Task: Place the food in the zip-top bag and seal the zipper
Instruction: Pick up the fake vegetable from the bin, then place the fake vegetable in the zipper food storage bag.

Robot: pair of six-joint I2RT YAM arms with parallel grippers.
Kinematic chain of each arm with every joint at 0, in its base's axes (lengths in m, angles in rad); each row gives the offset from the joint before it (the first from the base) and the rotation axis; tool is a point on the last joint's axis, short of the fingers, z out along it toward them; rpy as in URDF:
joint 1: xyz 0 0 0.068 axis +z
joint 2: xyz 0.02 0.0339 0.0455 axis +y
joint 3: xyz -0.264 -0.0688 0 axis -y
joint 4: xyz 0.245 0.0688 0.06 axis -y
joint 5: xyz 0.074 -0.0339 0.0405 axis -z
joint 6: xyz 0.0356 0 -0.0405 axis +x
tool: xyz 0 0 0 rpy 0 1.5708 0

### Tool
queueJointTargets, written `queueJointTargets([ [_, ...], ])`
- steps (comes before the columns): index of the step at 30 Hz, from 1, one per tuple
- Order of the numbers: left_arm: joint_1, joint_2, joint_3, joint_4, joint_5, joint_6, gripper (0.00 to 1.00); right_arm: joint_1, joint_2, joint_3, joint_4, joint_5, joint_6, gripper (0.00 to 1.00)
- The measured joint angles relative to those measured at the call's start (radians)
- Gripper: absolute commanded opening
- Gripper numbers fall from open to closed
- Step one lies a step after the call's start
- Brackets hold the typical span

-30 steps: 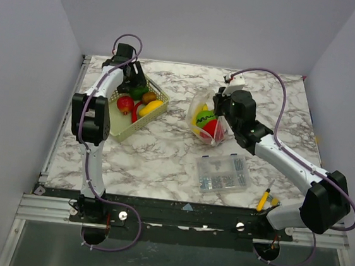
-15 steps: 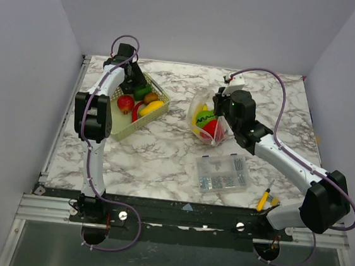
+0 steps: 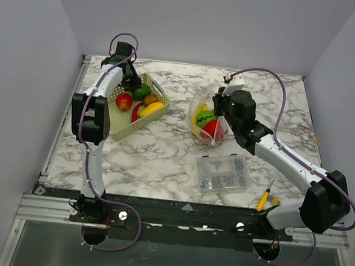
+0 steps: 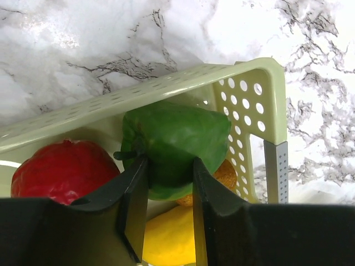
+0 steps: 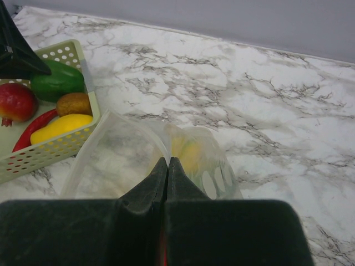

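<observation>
My left gripper [image 4: 166, 163] is down in the basket [image 4: 166, 88], its fingers closed against both sides of a green pepper [image 4: 172, 138] that lies in the basket; it also shows in the top view [image 3: 133, 84]. A red fruit [image 4: 61, 172], a yellow fruit [image 4: 166, 238] and a brown fruit [image 4: 227, 174] lie around the pepper. My right gripper [image 5: 167, 162] is shut on the mouth edge of the dotted clear bag [image 5: 127, 160], holding it up. In the top view the bag [image 3: 205, 113] holds yellow, green and red food. The zipper strip is not distinct.
The basket [image 3: 124, 130] sits at the back left, with a red chili [image 3: 135, 113] inside. A clear compartment box [image 3: 223, 173] of metal parts lies in front of the bag. A yellow-handled tool [image 3: 264, 199] lies near the right arm's base.
My left gripper has shifted slightly toward the back left inside the basket, uncovering more of the red fruit. The right gripper and the bag have not moved.
</observation>
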Motion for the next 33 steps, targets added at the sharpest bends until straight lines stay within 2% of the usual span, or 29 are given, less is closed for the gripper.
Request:
queueJointTargets([
  [2, 0.0, -0.016, -0.012, -0.003, -0.001, 0.01, 0.0, 0.0, 0.0, 0.0, 0.0, 0.0, 0.0, 0.0],
  [11, 0.0, -0.144, -0.071, -0.019, -0.003, 0.057, 0.0, 0.0, 0.0, 0.0, 0.0, -0.007, 0.0, 0.0],
  [16, 0.0, -0.285, -0.197, -0.011, 0.041, 0.061, 0.0, 0.0, 0.0, 0.0, 0.0, -0.01, 0.0, 0.0],
  [23, -0.015, -0.521, -0.433, 0.088, 0.225, 0.076, 0.0, 0.0, 0.0, 0.0, 0.0, -0.014, 0.002, 0.0],
  [26, -0.056, -0.64, -0.538, 0.149, 0.291, 0.092, 0.0, 0.0, 0.0, 0.0, 0.0, -0.015, 0.003, 0.0],
  [33, -0.273, -0.835, -0.656, 0.282, 0.356, 0.151, 0.0, 0.0, 0.0, 0.0, 0.0, -0.015, 0.003, 0.0],
])
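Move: Already pinched in the left fingers inside the bin, the green pepper is bound for the zip-top bag, about 27 cm to the left hand's right and 10 cm back, at nearly its height. Its bin neighbours sit a little lower: the pomegranate 6 cm left and 5 cm back, the potato 5 cm right and 2 cm back, the yellow fruit 6 cm right and 6 cm back. The bag's middle lies some 12 cm below the right hand, 5 cm ahead and 3 cm left. Lifting the green pepper clear of the bin, the left hand first rises some 5 cm, then sweeps back and to its right while still climbing, towards the bag, speeding up. It goes about 19 cm back, 15 cm right and 17 cm up in all. The wrist swings clockwise by about 35 degrees and tips the fingers up from steep, keeping its pinch, while the right hand stays and keeps hold of the bag's rim. ##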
